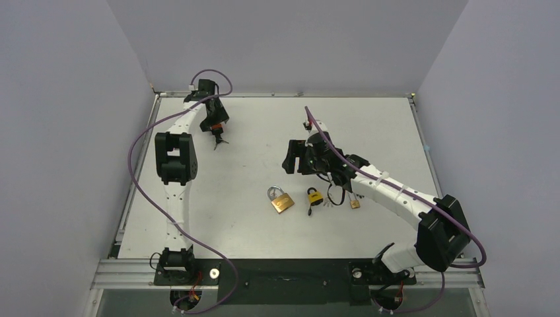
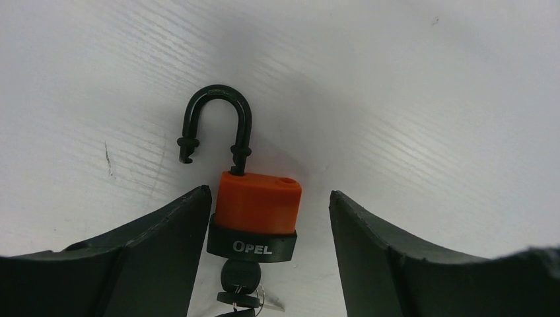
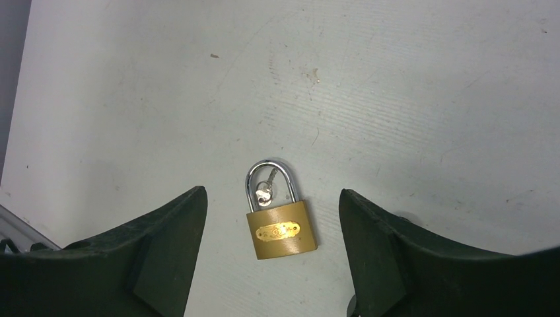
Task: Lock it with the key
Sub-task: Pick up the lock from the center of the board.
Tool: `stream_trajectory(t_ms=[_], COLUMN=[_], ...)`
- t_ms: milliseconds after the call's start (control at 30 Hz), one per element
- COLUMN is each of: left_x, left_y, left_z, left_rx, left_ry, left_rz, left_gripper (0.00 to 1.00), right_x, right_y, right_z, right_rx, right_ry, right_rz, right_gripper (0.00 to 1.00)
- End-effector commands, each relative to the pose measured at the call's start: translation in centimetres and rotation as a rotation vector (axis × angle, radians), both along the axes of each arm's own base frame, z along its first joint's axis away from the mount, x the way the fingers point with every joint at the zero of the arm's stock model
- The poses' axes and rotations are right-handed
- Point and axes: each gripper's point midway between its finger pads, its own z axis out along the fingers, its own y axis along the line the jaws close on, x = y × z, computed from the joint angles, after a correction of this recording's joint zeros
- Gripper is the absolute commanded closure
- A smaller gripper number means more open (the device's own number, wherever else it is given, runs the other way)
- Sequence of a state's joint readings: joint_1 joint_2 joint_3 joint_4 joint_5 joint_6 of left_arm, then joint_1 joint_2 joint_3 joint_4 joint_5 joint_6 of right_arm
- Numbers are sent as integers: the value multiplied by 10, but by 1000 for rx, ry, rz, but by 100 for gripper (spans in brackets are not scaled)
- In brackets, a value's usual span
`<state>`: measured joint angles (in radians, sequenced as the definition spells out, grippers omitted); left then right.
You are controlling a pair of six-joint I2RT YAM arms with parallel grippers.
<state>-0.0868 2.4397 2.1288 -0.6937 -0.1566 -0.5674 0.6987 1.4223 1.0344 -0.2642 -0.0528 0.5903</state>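
An orange padlock (image 2: pixel 257 201) with a black base marked OPEL lies on the white table. Its black shackle (image 2: pixel 216 122) stands open and a black-headed key (image 2: pixel 238 282) sits in its keyhole with more keys on a ring. My left gripper (image 2: pixel 269 193) is open around this padlock; the left finger (image 2: pixel 165 244) is next to its base and the right finger stands apart. At the table's far left is the left gripper (image 1: pixel 216 134). My right gripper (image 3: pixel 272 193) is open above a brass padlock (image 3: pixel 282 230) with a closed silver shackle and a small key (image 3: pixel 265 191) inside the loop.
In the top view the brass padlock (image 1: pixel 282 201) lies mid-table, with a black and yellow padlock (image 1: pixel 315 195) and a small brass padlock (image 1: pixel 354 203) to its right. The right gripper (image 1: pixel 294 158) hangs just behind them. Grey walls enclose the table (image 1: pixel 370 125).
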Motion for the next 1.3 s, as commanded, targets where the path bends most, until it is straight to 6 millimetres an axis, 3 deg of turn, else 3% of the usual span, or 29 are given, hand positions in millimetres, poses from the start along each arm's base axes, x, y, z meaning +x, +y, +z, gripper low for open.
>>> stream_trajectory(t_ms=[0, 300, 500, 633, 667, 800, 900, 933, 967, 1000, 1033, 1067, 1100, 1133, 1167, 1200, 1267], left_x=[2, -2, -8, -17, -20, -32, -43, -55, -53, -64, -63, -75, -76, -86, -88, -94, -109], left_y=[9, 1, -8, -13, -14, -26, -42, -48, -53, -58, -61, -66, -69, -74, -77, -82, -92], left_z=[3, -8, -12, -7, -6, 15, 40, 35, 57, 51, 72, 68, 88, 86, 106, 108, 137], left_rx=[15, -1, -14, -25, -33, -137, -262, -306, -338, -378, -404, -440, -464, -499, -521, -555, -601], left_ry=[23, 55, 71, 72, 73, 15, -56, -35, -95, -74, -128, -108, -158, -145, -192, -191, -243], left_rz=[23, 23, 4, 3, 5, 19, 26, 32, 23, 29, 20, 27, 15, 20, 8, 8, -13], left_gripper=[36, 41, 60, 81, 83, 100, 100, 100, 100, 100, 100, 100, 100, 100, 100, 100, 100], right_x=[11, 17, 16, 16, 16, 17, 18, 18, 17, 18, 15, 16, 14, 16, 15, 16, 18], right_y=[5, 4, 11, 16, 17, 19, 20, 21, 23, 24, 27, 26, 31, 32, 37, 37, 41], right_z=[34, 34, 32, 34, 35, 39, 39, 40, 40, 41, 43, 43, 47, 49, 53, 54, 58], right_rx=[60, 104, 164, 198, 206, 226, 226, 224, 222, 215, 210, 197, 202, 200, 212, 213, 228], right_ry=[-72, -64, -48, -45, -51, -69, -88, -95, -105, -116, -131, -145, -168, -185, -206, -216, -242], right_rz=[13, 5, 16, 23, 26, 25, 28, 28, 37, 30, 39, 28, 36, 25, 28, 17, 5], right_gripper=[31, 32, 32, 33, 33, 33, 32, 32, 31, 31, 31, 31, 31, 30, 30, 30, 30])
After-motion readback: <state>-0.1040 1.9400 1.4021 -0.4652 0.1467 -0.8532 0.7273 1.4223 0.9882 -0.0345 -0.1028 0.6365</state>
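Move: The orange lock is already between the open fingers of my left hand, level with them in both directions and about 1 cm below. Its keys trail some 7 cm back towards my base and about 2 cm right of my left hand. The brass padlock lies far off, roughly 32 cm back and 26 cm right of it. From my right hand, the orange lock is about 28 cm ahead, 31 cm left and 14 cm below. My left hand settles barely 1 cm, shuts its fingers on the sides of the orange body, then draws it back about 12 cm and 6 cm right, low at first and rising some 4 cm only at the end, rolling about 25 degrees so the fingers swing to point rightward. My right hand, empty and open, eases about 3 cm left and up towards it. ##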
